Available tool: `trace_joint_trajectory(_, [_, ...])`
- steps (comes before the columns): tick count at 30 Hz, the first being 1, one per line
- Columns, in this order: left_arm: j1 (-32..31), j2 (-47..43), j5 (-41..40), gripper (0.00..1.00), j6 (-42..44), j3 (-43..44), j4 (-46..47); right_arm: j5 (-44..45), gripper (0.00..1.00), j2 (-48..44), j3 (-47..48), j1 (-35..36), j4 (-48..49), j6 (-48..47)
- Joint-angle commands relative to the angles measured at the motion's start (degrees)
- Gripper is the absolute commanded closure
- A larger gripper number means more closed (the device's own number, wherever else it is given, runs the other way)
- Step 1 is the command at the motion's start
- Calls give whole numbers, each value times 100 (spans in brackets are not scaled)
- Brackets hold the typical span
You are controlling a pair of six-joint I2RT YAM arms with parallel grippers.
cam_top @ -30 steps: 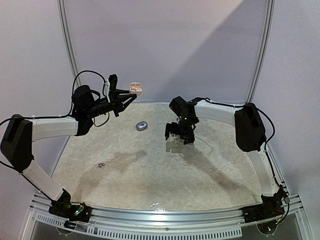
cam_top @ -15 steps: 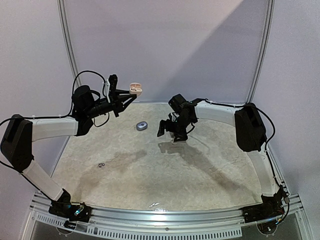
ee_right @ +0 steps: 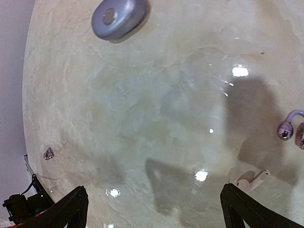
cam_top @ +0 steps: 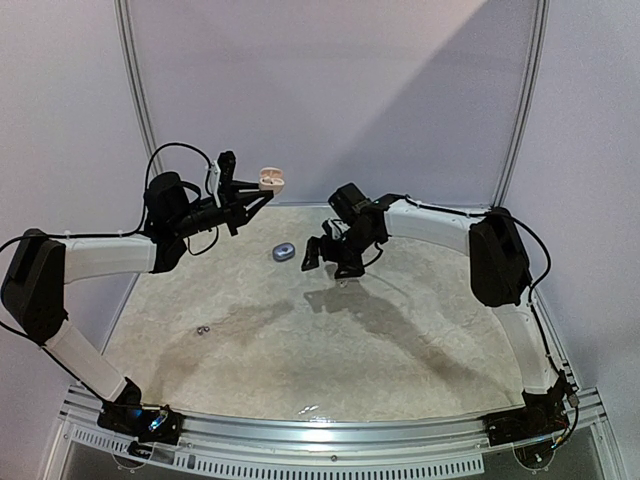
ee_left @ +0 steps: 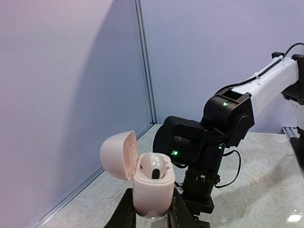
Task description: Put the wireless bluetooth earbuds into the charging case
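My left gripper [cam_top: 262,186] is raised at the back left, shut on an open pink charging case [ee_left: 152,189] held upright between its fingers [ee_left: 124,211]. One whitish earbud [ee_left: 155,166] sits in the case, whose lid [ee_left: 116,154] is tipped back. My right gripper [cam_top: 328,258] hovers open above the table, nothing between its fingertips [ee_right: 71,209]. Below it a small whitish earbud [ee_right: 254,179] lies on the marble. A dark earbud [ee_right: 48,153] shows far left, also at the left in the top view [cam_top: 203,329].
A shut grey case [cam_top: 283,252] lies on the table just left of my right gripper, top left in the right wrist view [ee_right: 118,16]. Two shiny purplish pieces [ee_right: 289,128] sit at that view's right edge. The right arm [ee_left: 204,142] stands close behind the pink case.
My right gripper has swung left and toward the back, closer to the grey case, still open. The left gripper and pink case have not moved.
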Motion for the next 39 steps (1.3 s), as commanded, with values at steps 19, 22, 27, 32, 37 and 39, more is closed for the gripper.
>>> trace_joint_trajectory(19, [44, -148, 22, 100, 109, -35, 14, 2906, 1, -674, 320, 194, -1207, -1106])
trace_joint_trajectory(22, [50, -147, 25, 100, 121, -27, -10, 3091, 1, -367, 1011, 195, -1703, -1433])
trace_joint_trajectory(27, [51, -143, 22, 100, 168, -2, -74, 2850, 1, 19, 1197, 175, -1947, -1716])
trace_joint_trajectory(32, [43, -104, 24, 100, 174, 11, -97, 2300, 3, 203, 1198, 172, -1938, -1769])
trace_joint_trajectory(37, [38, -99, 7, 100, 182, 15, -135, 2347, 29, 531, 1215, 177, -2169, -1300])
trace_joint_trajectory(39, [41, -88, 7, 100, 183, 9, -152, 2426, 35, 609, 1235, 172, -2167, -1169])
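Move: About 5 cm to the right of the open right fingers, level with them and some 5 cm below, lies the loose white earbud. The purple clip earphones lie about 5 cm farther out than the earbud and 2 cm right of it; a purple case sits roughly 9 cm ahead of the right hand and 13 cm to its left, also on the table. From the left hand, the earbud is about 18 cm right, 1 cm ahead and 28 cm below. Swinging briefly left about 4 cm, the right hand turns back and travels some 9 cm right, rising well clear of the table, then sinks about 7 cm towards the white earbud, easing back a little. Its wrist rolls some 30 degrees so the fingers point nearly straight down, and they begin to close, still well apart. The left hand holds the open charging case still. ##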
